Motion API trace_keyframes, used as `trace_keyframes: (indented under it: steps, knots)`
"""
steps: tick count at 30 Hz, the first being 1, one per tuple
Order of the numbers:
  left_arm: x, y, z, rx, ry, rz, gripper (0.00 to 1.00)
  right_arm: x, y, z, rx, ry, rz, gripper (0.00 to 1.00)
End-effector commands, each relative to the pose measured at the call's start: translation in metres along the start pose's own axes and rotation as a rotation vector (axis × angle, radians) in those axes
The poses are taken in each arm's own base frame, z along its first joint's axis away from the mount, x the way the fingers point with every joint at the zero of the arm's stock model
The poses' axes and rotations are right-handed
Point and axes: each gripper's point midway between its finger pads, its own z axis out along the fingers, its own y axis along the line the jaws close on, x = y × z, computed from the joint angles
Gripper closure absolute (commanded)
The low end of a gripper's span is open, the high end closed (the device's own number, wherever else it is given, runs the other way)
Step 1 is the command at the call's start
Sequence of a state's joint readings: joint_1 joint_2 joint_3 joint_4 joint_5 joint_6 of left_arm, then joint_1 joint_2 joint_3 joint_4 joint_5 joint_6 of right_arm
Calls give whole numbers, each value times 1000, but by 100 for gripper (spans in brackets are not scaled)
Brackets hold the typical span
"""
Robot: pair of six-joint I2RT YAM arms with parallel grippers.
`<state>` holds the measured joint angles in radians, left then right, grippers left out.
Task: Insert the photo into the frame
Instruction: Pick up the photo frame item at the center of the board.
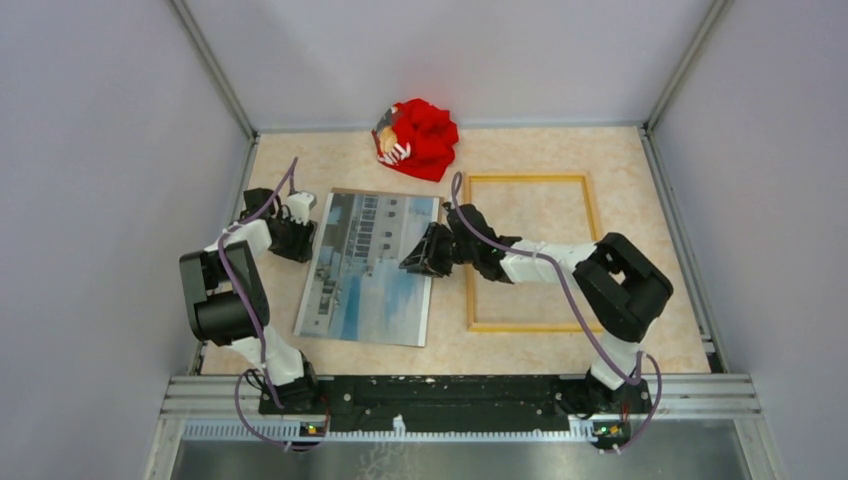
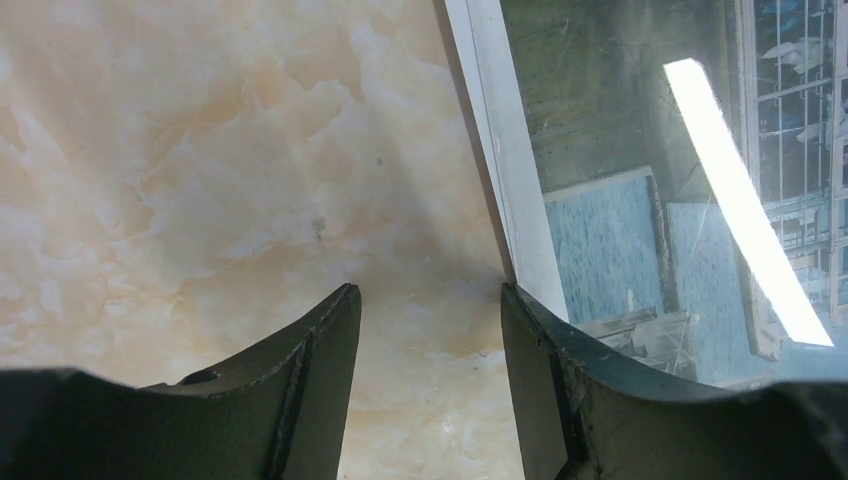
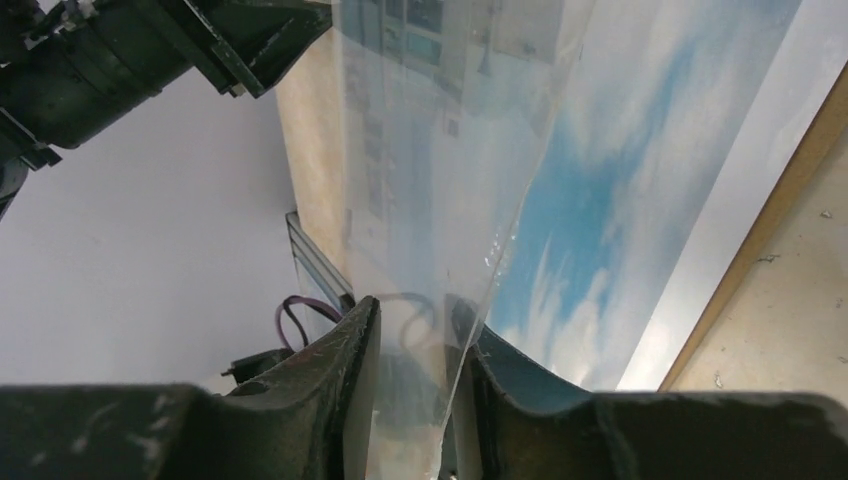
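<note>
The photo [image 1: 370, 265], a pale building under blue sky, lies flat at the table's middle left on a brown board [image 3: 770, 220]. To its right lies the frame [image 1: 525, 178], a thin yellowish wood rectangle, with my right arm lying across it. My right gripper [image 1: 415, 255] is at the photo's right edge. In the right wrist view its jaws [image 3: 415, 320] stand narrow, closing on a clear sheet [image 3: 440, 150] tilted up off the photo [image 3: 620, 180]. My left gripper [image 1: 305, 235] [image 2: 430, 300] stands open over bare table at the photo's left edge [image 2: 640, 230], holding nothing.
A crumpled red cloth [image 1: 420, 138] lies at the back of the table, behind the photo and the frame. Grey walls close in the left, back and right sides. The left gripper's body [image 3: 200, 40] shows beyond the sheet in the right wrist view.
</note>
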<state>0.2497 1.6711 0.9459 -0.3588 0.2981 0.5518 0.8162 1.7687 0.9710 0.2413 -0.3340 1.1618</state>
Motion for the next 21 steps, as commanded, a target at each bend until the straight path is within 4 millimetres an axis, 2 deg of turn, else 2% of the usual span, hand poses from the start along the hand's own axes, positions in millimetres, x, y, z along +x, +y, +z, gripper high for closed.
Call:
trace_keyframes:
  steps: [1, 3, 4, 7, 10, 13, 15, 18, 21]
  knots:
    - [26, -32, -2, 117, 98, -46, 38, -18, 39, -12, -63, -63, -90, 76]
    - [21, -29, -5, 105, 94, -42, 34, -20, 40, -13, -68, -70, -98, 95]
    - [17, -26, -8, 95, 89, -40, 31, -21, 41, -14, -67, -76, -102, 100]
    - [-2, -15, -20, 54, 61, -34, 16, -30, 49, -22, -75, -95, -122, 100]
    - [-29, -6, -42, 19, 5, -20, 3, -41, 68, -41, -117, -102, -167, 100]
    - [-60, -5, -66, 15, -68, 6, 2, -53, 107, -75, -204, -120, -243, 100]
    - [-78, -8, -79, 11, -103, 24, 2, -63, 123, -102, -194, -144, -302, 100]
    - [-101, -31, -88, 17, -128, 91, 2, -89, 134, -149, -106, -237, -383, 100]
    - [-121, -80, -85, 80, -150, 176, 2, -112, 127, -199, -38, -318, -374, 100]
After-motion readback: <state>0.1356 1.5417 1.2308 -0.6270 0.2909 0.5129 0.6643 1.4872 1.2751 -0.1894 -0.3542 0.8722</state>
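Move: The clear sheet's raised right-hand edge is already between the right hand's open fingers; its middle lies about 8 cm left, 5 cm ahead and 6 cm below. The photo's middle is right under the sheet's middle, a couple of centimetres lower; the frame's is about 27 cm right of this hand and 10 cm ahead. From the left hand, low at the stack's left edge, the sheet's middle is some 17 cm right and 2 cm back. The right fingers pinch shut on the raised edge of the clear sheet, then lift it, slowly at first and then fast: about 16 cm up, drifting right and somewhat forward, with the hand tipping some 20 degrees. The left hand opens fully, leaves the stack's left edge and rises about 12 cm, moving a little right and forward. ##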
